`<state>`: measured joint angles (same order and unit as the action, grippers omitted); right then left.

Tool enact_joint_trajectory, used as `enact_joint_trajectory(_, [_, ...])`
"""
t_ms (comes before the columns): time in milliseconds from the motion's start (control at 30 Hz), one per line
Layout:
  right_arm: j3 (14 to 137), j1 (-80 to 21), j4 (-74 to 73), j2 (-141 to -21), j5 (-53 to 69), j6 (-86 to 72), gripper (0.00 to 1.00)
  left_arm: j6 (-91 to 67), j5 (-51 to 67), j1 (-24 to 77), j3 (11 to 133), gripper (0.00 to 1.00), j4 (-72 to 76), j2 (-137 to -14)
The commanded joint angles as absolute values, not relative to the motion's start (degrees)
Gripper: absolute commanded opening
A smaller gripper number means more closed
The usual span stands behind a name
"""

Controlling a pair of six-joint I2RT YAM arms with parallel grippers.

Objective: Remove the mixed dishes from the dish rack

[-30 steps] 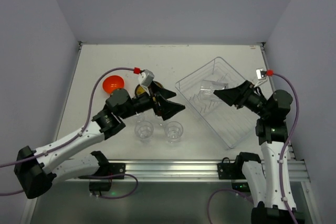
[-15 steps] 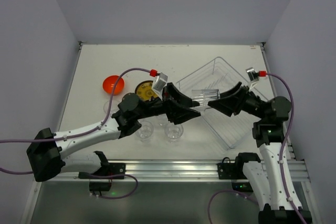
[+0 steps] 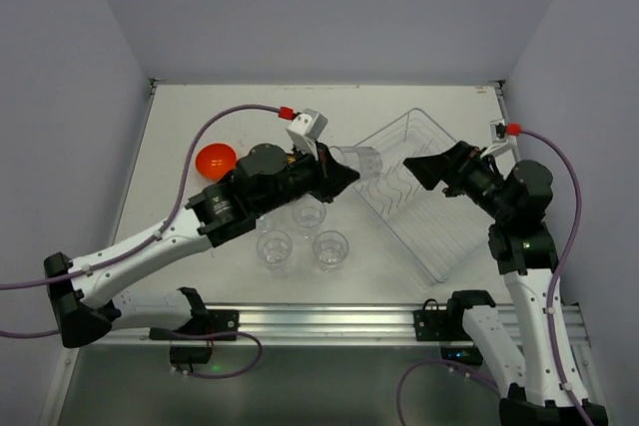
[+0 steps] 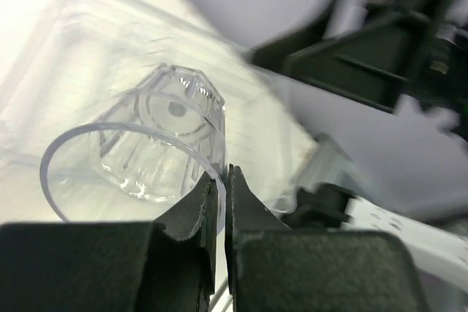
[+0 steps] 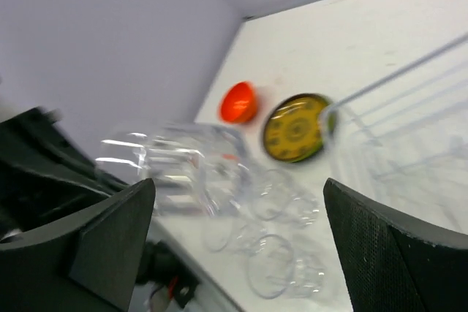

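Observation:
My left gripper (image 3: 342, 175) (image 4: 224, 178) is shut on the rim of a clear plastic cup (image 3: 361, 161) (image 4: 153, 144), held on its side in the air at the left edge of the dish rack (image 3: 431, 236). My right gripper (image 3: 419, 169) (image 5: 240, 189) hangs open and empty over the rack, apart from the cup (image 5: 172, 166). Three more clear cups (image 3: 308, 214) (image 3: 274, 248) (image 3: 330, 248) stand on the table. An orange bowl (image 3: 216, 160) (image 5: 239, 102) sits at the left, with an olive-yellow patterned plate (image 5: 295, 128) beside it; my left arm hides that plate from above.
The rack's wire holder (image 3: 397, 187) (image 5: 409, 126) runs across the inside of the tray. Walls close the table at the back and both sides. The arm bases and a metal rail (image 3: 329, 318) line the near edge.
The left gripper shut on the cup's rim and carried it left and slightly back. The right gripper let the cup go, opened wide and drew back to the right.

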<state>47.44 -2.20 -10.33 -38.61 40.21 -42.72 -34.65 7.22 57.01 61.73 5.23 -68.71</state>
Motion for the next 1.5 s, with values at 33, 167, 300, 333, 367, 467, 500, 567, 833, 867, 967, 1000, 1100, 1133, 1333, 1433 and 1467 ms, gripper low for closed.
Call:
enact_joint_trajectory(33, [50.4, -1.9, -30.0, -39.0, 14.4, -29.4, 0.99, -31.7, -27.0, 56.3, 76.7, 0.00, -49.9, -63.9])
enact_joint_trajectory(167, [50.0, -2.0, -29.9, -39.6, 12.5, -28.1, 0.99, -39.4, -36.3, 53.2, 83.7, 0.00, -73.4, -64.0])
enact_joint_trajectory(300, [50.3, -2.0, -30.0, -39.3, 12.2, -27.5, 0.99, -35.1, -24.5, 42.2, 77.1, 0.00, -74.0, -60.8])
enact_joint_trajectory(333, [50.3, -2.0, -30.0, -38.7, 12.2, -27.2, 0.99, -35.7, -23.7, 41.1, 75.6, 0.00, -75.6, -61.5])
enact_joint_trajectory(367, [50.1, -2.0, -30.0, -38.4, 12.2, -27.2, 0.99, -35.6, -22.2, 41.1, 71.9, 0.00, -75.5, -61.7])
enact_joint_trajectory(467, [49.7, -2.0, -29.4, -37.8, 13.5, -27.2, 0.99, -36.3, -18.6, 41.0, 67.2, 0.00, -73.7, -63.1])
enact_joint_trajectory(500, [49.7, -2.0, -29.4, -37.8, 13.9, -27.1, 0.99, -35.5, -17.2, 40.9, 64.4, 0.00, -72.7, -63.5])
enact_joint_trajectory(567, [49.6, -2.0, -29.4, -37.8, 14.9, -27.0, 0.99, -34.9, -13.8, 40.9, 62.3, 0.00, -70.0, -64.9])
enact_joint_trajectory(833, [48.6, -2.0, -27.9, -37.3, 17.6, -27.1, 0.99, -33.1, -7.8, 40.9, 56.1, 0.00, -60.9, -67.2])
enact_joint_trajectory(867, [48.6, -2.0, -27.9, -37.2, 17.8, -27.1, 0.99, -33.0, -6.3, 40.9, 55.6, 0.00, -59.7, -67.4])
enact_joint_trajectory(967, [48.3, -2.0, -27.7, -37.0, 18.4, -27.2, 0.99, -32.7, -7.5, 40.9, 55.5, 0.00, -58.4, -70.6])
enact_joint_trajectory(1000, [48.3, -2.0, -27.5, -36.9, 18.5, -27.2, 0.99, -32.7, -8.1, 40.9, 55.5, 0.00, -58.4, -71.5])
enact_joint_trajectory(1100, [48.1, -1.9, -27.4, -36.6, 19.0, -27.1, 0.99, -32.7, -9.5, 40.9, 55.5, 0.00, -57.2, -74.3])
enact_joint_trajectory(1133, [48.1, -2.0, -27.3, -36.5, 19.0, -27.1, 0.99, -32.9, -10.7, 40.9, 55.6, 0.00, -57.3, -74.5])
enact_joint_trajectory(1333, [47.9, -2.0, -27.3, -36.0, 19.1, -27.2, 0.99, -32.0, -12.7, 39.1, 55.0, 0.00, -56.9, -75.5])
enact_joint_trajectory(1433, [47.7, -2.0, -27.2, -36.0, 19.2, -27.2, 0.99, -31.6, -13.2, 38.1, 54.2, 0.00, -56.2, -76.0])
enact_joint_trajectory(1467, [47.7, -2.0, -27.2, -36.1, 19.1, -27.2, 0.99, -31.3, -13.4, 37.4, 54.0, 0.01, -56.2, -76.0])
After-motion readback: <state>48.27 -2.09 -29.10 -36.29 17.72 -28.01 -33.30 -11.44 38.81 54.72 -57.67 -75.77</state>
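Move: The left gripper holds a clear glass by its rim, tipped on its side. Its free spot, at the left end of the glasses, is about 29 cm to the hand's left, level fore and aft, 31 cm below. The near glass stands 11 cm right of that spot; the far glass 8 cm farther out and 9 cm right. From the right hand the spot lies some 43 cm left, 3 cm back, 30 cm below. Bring the left gripper, still pinching the rim, quickly left about 25 cm, then down some 26 cm to the spot beside the near glass, rolling the wrist until the fingers point down and the glass is upright. Keep the fingers shut. Draw the open, empty right gripper right and down, away from the held glass. ##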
